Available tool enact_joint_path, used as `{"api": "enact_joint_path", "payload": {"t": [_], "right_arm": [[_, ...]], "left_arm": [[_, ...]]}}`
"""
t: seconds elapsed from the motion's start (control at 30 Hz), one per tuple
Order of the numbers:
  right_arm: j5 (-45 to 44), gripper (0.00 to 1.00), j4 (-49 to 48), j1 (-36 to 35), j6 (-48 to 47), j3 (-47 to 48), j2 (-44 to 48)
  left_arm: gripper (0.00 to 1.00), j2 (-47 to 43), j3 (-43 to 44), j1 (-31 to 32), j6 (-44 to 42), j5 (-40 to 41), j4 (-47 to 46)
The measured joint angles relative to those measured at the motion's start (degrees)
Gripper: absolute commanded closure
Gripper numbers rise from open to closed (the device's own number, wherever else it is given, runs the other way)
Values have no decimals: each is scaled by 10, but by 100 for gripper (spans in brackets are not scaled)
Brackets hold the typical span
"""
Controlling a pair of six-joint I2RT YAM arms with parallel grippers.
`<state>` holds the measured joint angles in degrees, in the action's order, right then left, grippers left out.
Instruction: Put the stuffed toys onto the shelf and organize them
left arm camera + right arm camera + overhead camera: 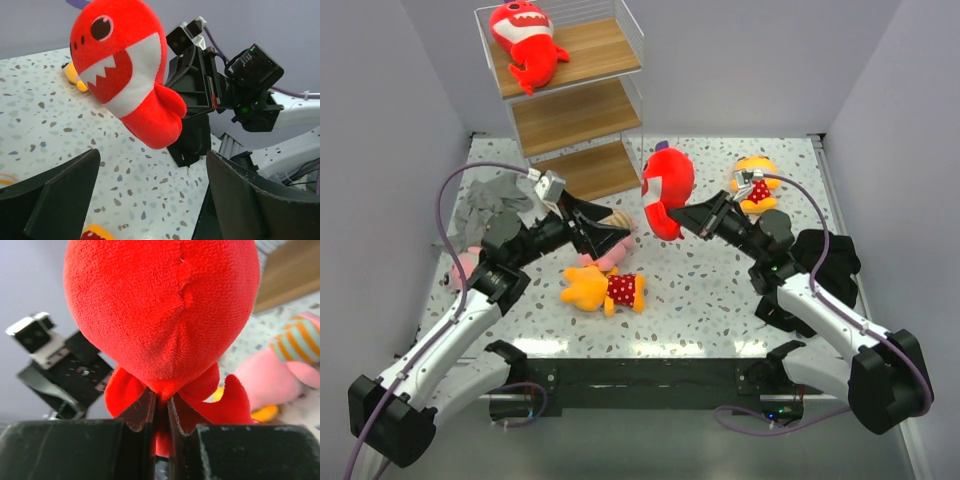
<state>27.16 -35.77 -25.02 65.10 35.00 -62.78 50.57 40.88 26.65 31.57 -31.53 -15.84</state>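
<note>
My right gripper (pixel 692 216) (pixel 161 410) is shut on the tail of a red shark (pixel 667 190) (pixel 165 305), which hangs above the table in the left wrist view (pixel 125 75). My left gripper (pixel 610 232) (pixel 150 195) stands open and empty just left of it, over a pink striped toy (pixel 612 255) (pixel 280 370). A second red shark (pixel 525 42) lies on the top board of the shelf (pixel 575 110). One yellow toy in red polka dots (pixel 603 288) lies near the front, another (pixel 753 183) at the back right. Another pink toy (pixel 463 265) peeks out beside the left arm.
A grey cloth (pixel 490 205) lies crumpled left of the shelf's foot. The shelf's middle and bottom boards show no toys. Grey walls close the table on three sides. The two arms' wrists are close together at mid-table.
</note>
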Motion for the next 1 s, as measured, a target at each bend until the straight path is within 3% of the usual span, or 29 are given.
{"api": "enact_joint_path", "payload": {"t": [0.27, 0.4, 0.63, 1.0], "right_arm": [[1, 89, -208, 0, 161, -33, -12], [4, 89, -257, 0, 198, -36, -32], [5, 89, -285, 0, 214, -38, -35], [5, 89, -280, 0, 214, -38, -29]], "left_arm": [[17, 68, 0, 0, 100, -44, -147], [18, 106, 6, 10, 130, -59, -184], [21, 131, 57, 58, 113, -48, -170], [32, 163, 84, 81, 70, -9, -134]]}}
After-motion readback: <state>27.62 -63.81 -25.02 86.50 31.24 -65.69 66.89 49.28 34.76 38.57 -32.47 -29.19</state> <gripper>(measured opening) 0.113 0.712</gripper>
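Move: The red shark toy already hangs pinched near its tail in the right fingers, its middle about 3 cm ahead, 2 cm left and 5 cm above that hand. From the open left hand that middle is about 11 cm right, 5 cm ahead and 4 cm higher. Well below the left hand, some 27 cm, the pink toy lies about 10 cm ahead and 2 cm left, the orange toy level with it and 3 cm left. The red shark toy, still pinched by the right hand, is carried up some 6 cm and slightly back, that wrist rolling its left side up about 20 degrees before it holds still. The left hand reaches right about 7 cm towards the toy's lower body, climbing, then dipping a little at the end, swinging about 10 degrees clockwise; its fingers close partway and come up around the tail end. ##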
